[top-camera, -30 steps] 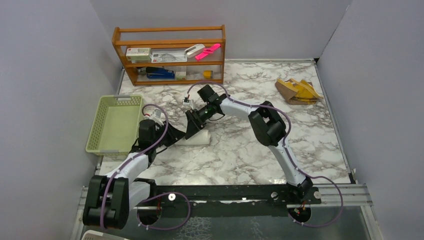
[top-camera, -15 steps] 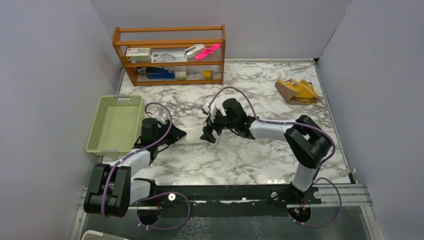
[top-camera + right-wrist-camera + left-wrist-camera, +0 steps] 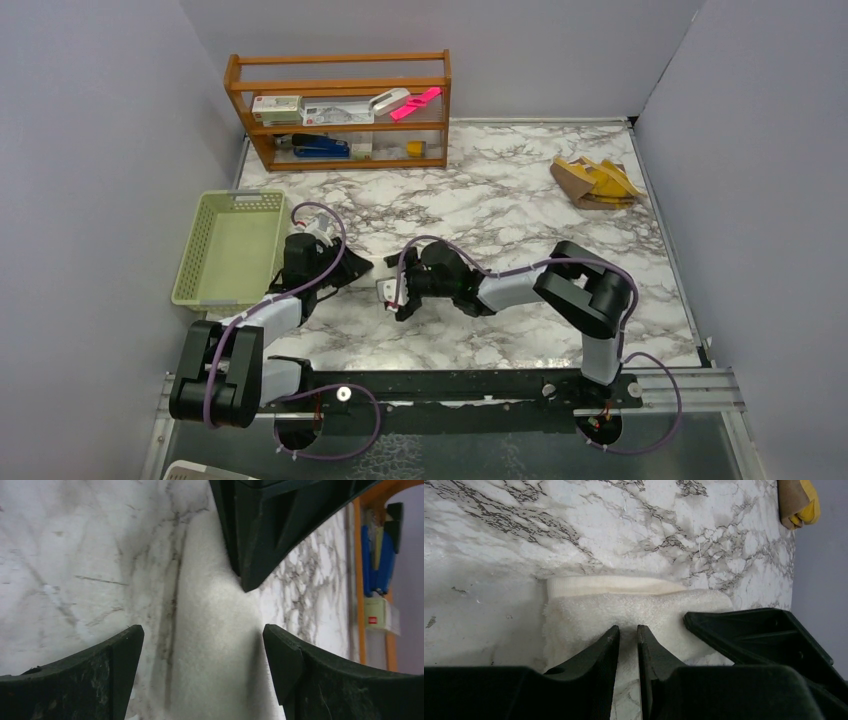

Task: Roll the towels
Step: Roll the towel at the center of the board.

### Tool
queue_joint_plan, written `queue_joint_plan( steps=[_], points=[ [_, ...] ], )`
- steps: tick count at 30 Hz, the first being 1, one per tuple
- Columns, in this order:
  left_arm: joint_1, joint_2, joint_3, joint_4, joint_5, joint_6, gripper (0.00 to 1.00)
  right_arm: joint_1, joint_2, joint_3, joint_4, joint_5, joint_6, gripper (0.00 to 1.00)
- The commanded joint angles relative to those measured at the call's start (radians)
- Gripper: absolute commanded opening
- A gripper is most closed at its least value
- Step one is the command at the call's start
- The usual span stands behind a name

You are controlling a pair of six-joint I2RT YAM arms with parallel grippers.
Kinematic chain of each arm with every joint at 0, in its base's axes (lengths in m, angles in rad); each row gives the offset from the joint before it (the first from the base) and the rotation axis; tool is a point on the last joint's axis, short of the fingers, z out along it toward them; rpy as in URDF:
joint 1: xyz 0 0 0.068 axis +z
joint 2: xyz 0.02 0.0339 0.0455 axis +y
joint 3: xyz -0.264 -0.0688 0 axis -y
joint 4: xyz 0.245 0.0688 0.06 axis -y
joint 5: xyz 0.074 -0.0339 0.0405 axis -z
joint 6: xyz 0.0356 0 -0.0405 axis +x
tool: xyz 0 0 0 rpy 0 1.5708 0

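Note:
A white textured towel (image 3: 624, 602) lies rolled or folded on the marble table, mostly hidden between the two grippers in the top view (image 3: 378, 286). My left gripper (image 3: 628, 631) is at its near edge, jaws almost together with towel pile in the narrow gap. From the right, my right gripper (image 3: 202, 650) stands wide open astride the towel (image 3: 215, 645), one finger on each side, and its finger (image 3: 749, 630) shows in the left wrist view. The mustard-yellow towel (image 3: 597, 182) lies crumpled at the far right corner, apart from both grippers.
A pale green basket (image 3: 228, 245) stands just left of the left arm. A wooden shelf (image 3: 340, 110) with boxes and a stapler stands at the back left. Grey walls close in the table on three sides.
The right arm turned its wrist at the towel's right end, and its jaws opened wider round it. The left gripper stayed on the towel.

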Motion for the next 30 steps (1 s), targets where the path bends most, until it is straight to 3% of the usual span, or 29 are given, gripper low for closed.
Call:
queue_joint_plan(
  steps=[1, 6, 12, 16, 19, 22, 25, 30],
  points=[
    [-0.002, 0.024, 0.005, -0.058, -0.065, 0.042, 0.24, 0.005, 0.042, 0.072, -0.041, 0.064, -0.104, 0.89],
    [-0.002, 0.035, 0.013, -0.059, -0.057, 0.045, 0.24, 0.006, 0.081, 0.107, -0.082, 0.118, -0.109, 0.83],
    [-0.002, 0.04, 0.029, -0.061, -0.053, 0.039, 0.24, 0.006, 0.102, 0.189, -0.262, 0.105, -0.058, 0.58],
    [-0.002, 0.014, 0.061, -0.086, -0.071, 0.027, 0.25, -0.002, 0.107, 0.241, -0.369, 0.048, 0.06, 0.45],
    [-0.002, -0.056, 0.128, -0.177, -0.12, 0.031, 0.27, -0.049, 0.117, 0.327, -0.482, -0.101, 0.233, 0.44],
    [-0.001, -0.151, 0.198, -0.271, -0.18, 0.033, 0.37, -0.101, 0.128, 0.394, -0.553, -0.224, 0.411, 0.44],
    [-0.001, -0.203, 0.246, -0.341, -0.198, 0.036, 0.45, -0.144, 0.131, 0.43, -0.543, -0.277, 0.602, 0.45],
    [-0.002, -0.208, 0.222, -0.358, -0.151, -0.022, 0.47, -0.221, 0.204, 0.541, -0.605, -0.321, 0.853, 0.46]
  ],
)
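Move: The rolled towel already lies between the right gripper's open fingers, its middle roughly 2 cm ahead of that hand, 2 cm to its left and 1 cm below. From the left hand, which presses on the towel's left part, that middle is about 4 cm to the right, level front to back and 3 cm below. The wooden rack stands some 26 cm ahead of the right hand and 8 cm to its left. Slide the right gripper about 3 cm forward while closing its fingers to half-open to pinch the towel roll, then turn that wrist some 40 degrees, its top going forward, carrying on 2 cm farther out. Keep the left fingers on the roll at first, then lift them off about 10 cm up and 4 cm forward, opening them part-way and tilting them up slightly. ##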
